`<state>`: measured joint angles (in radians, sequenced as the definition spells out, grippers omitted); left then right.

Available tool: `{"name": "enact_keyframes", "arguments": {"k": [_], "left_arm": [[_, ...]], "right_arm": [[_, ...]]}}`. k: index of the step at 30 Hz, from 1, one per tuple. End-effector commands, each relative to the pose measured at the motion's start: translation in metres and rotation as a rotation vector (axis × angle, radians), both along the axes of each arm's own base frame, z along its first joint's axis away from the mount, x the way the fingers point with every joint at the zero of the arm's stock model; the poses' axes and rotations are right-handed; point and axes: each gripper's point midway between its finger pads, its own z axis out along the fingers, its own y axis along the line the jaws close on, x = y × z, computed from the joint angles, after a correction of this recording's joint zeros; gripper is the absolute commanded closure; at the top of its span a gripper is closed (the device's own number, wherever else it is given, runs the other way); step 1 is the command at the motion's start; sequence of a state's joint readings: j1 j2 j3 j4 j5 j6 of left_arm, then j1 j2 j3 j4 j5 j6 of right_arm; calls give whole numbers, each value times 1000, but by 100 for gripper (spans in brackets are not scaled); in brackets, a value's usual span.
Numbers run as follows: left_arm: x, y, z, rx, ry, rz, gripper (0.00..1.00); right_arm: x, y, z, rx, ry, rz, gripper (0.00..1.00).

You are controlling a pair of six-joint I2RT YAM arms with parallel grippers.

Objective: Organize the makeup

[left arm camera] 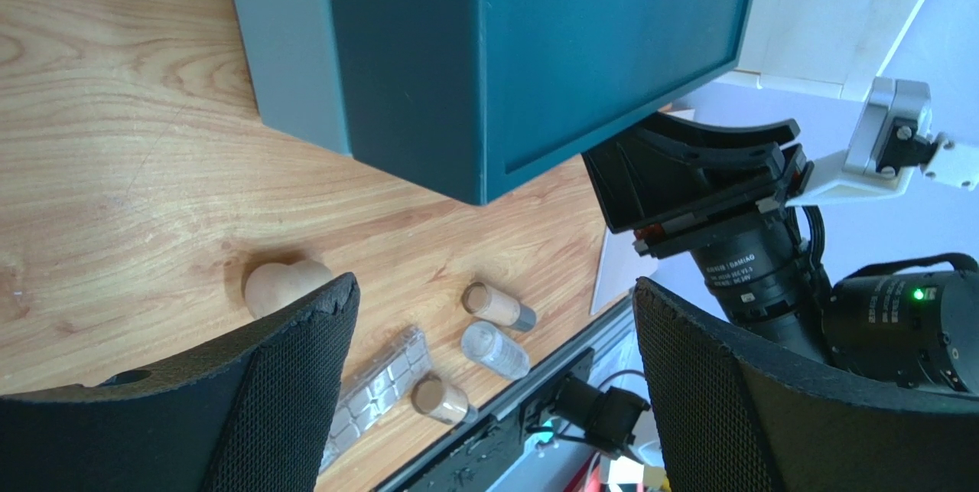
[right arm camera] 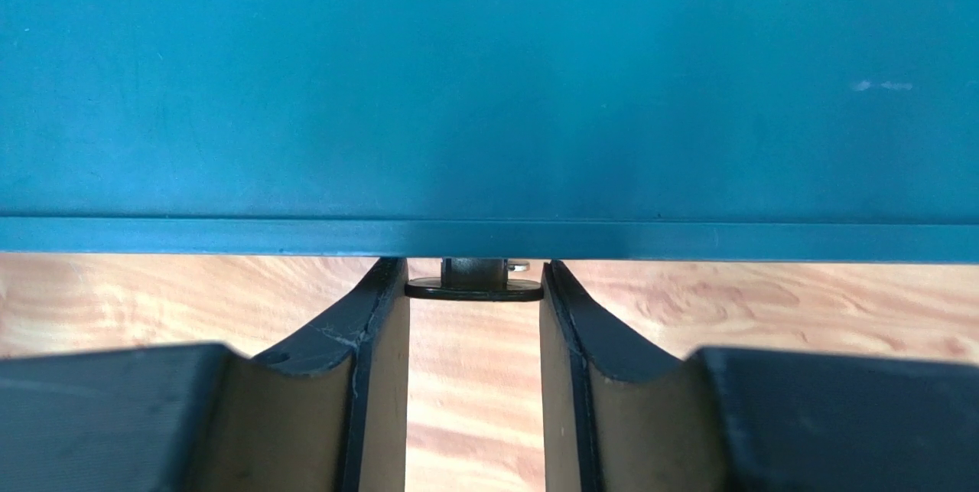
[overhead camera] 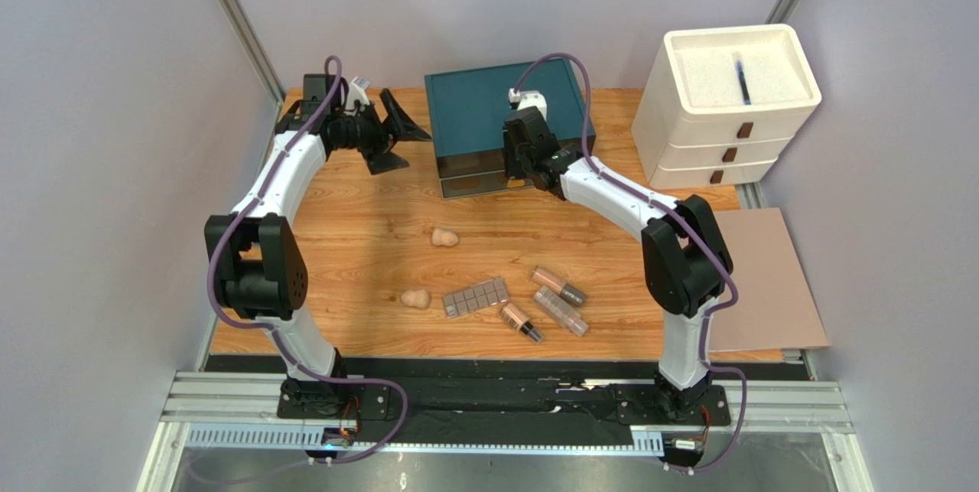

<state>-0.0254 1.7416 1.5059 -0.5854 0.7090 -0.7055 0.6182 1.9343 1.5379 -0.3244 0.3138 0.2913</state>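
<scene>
The makeup lies on the wooden table: two beige sponges (overhead camera: pixel 444 237) (overhead camera: pixel 416 299), a grey gridded palette (overhead camera: pixel 475 297) and three short tubes (overhead camera: pixel 556 284) (overhead camera: pixel 560 311) (overhead camera: pixel 521 321). My right gripper (overhead camera: pixel 514 171) (right arm camera: pixel 472 280) is at the front of the teal drawer box (overhead camera: pixel 500 102), its fingers shut against both ends of the dark drawer handle (right arm camera: pixel 460 290). My left gripper (overhead camera: pixel 397 139) (left arm camera: pixel 492 289) hovers wide open and empty left of the box. Between its fingers the left wrist view shows a sponge (left arm camera: pixel 282 283), the palette (left arm camera: pixel 379 389) and the tubes (left arm camera: pixel 498 305).
A white drawer unit (overhead camera: pixel 724 102) stands at the back right. A flat tan board (overhead camera: pixel 770 280) lies on the table's right edge. Grey walls close in on both sides.
</scene>
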Motion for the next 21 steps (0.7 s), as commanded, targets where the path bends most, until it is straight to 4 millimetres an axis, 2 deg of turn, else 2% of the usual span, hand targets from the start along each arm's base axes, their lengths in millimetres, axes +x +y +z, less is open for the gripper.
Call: {"name": "enact_keyframes", "arguments": {"k": [1,5,6,8,9,10,11,12,13,14,15,17,19,21], "left_arm": [[2,-1,3,-17,-16,1,7],[9,-19,9,24,-69,-26,11],[15,-23,20,37,-101,-31,13],[17,-35,10,86,-73,-48,17],[24,-39,22,107,-108,-55,19],[26,-37,5,162,-57,-39,19],[25,-42,10,199,-57,-54,19],[27,-43,5,228,-48,-51,19],[33,-39,-8,282,-24,-27,20],[37,-39,-8,302,-24,-21,20],[36,-39,-21,321,16,-16,22],[40,-35,-31,345,43,14,26],[42,-36,-47,352,85,24,35],[45,-36,-60,363,119,31,37]], "right_arm": [[-36,-11,-14,-52,95,-2,100],[-38,-11,-10,-60,89,1,100],[-38,-12,-12,-67,94,-1,100],[-37,-13,-15,-80,100,-1,100],[-37,-13,-14,-81,104,-3,100],[-37,-13,-16,-85,107,-1,100],[-37,-14,-17,-88,110,-6,100],[-38,-14,-18,-90,114,-3,100],[-39,-14,-19,-88,116,-8,100],[-39,-15,-18,-87,116,-9,100],[-39,-14,-18,-85,117,-5,100],[-42,-15,-21,-90,130,-5,100],[-43,-14,-20,-84,133,-2,100],[-46,-14,-21,-81,140,2,100]]}}
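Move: In front of the left hand and to its right lies the green box, its middle some 12 cm ahead, 15 cm right and 11 cm lower; the near left corner of its top is only about 4 cm ahead, 4 cm right and 5 cm below. The nearer sponge lies about 5 cm back, 4 cm right and 17 cm below. From the right hand, which holds the upper drawer's knob, the box's middle is roughly 11 cm straight ahead and slightly lower. Sweeping right about 6 cm and forward some 4 cm, the left hand swings in over the left edge of the green box's top, dipping slightly at the end, rolling its left side up roughly 15 degrees and partly closing its fingers; contact with the top can't be made out. The right hand keeps its pinch on the knob, draws back 1.5 cm, then holds. ##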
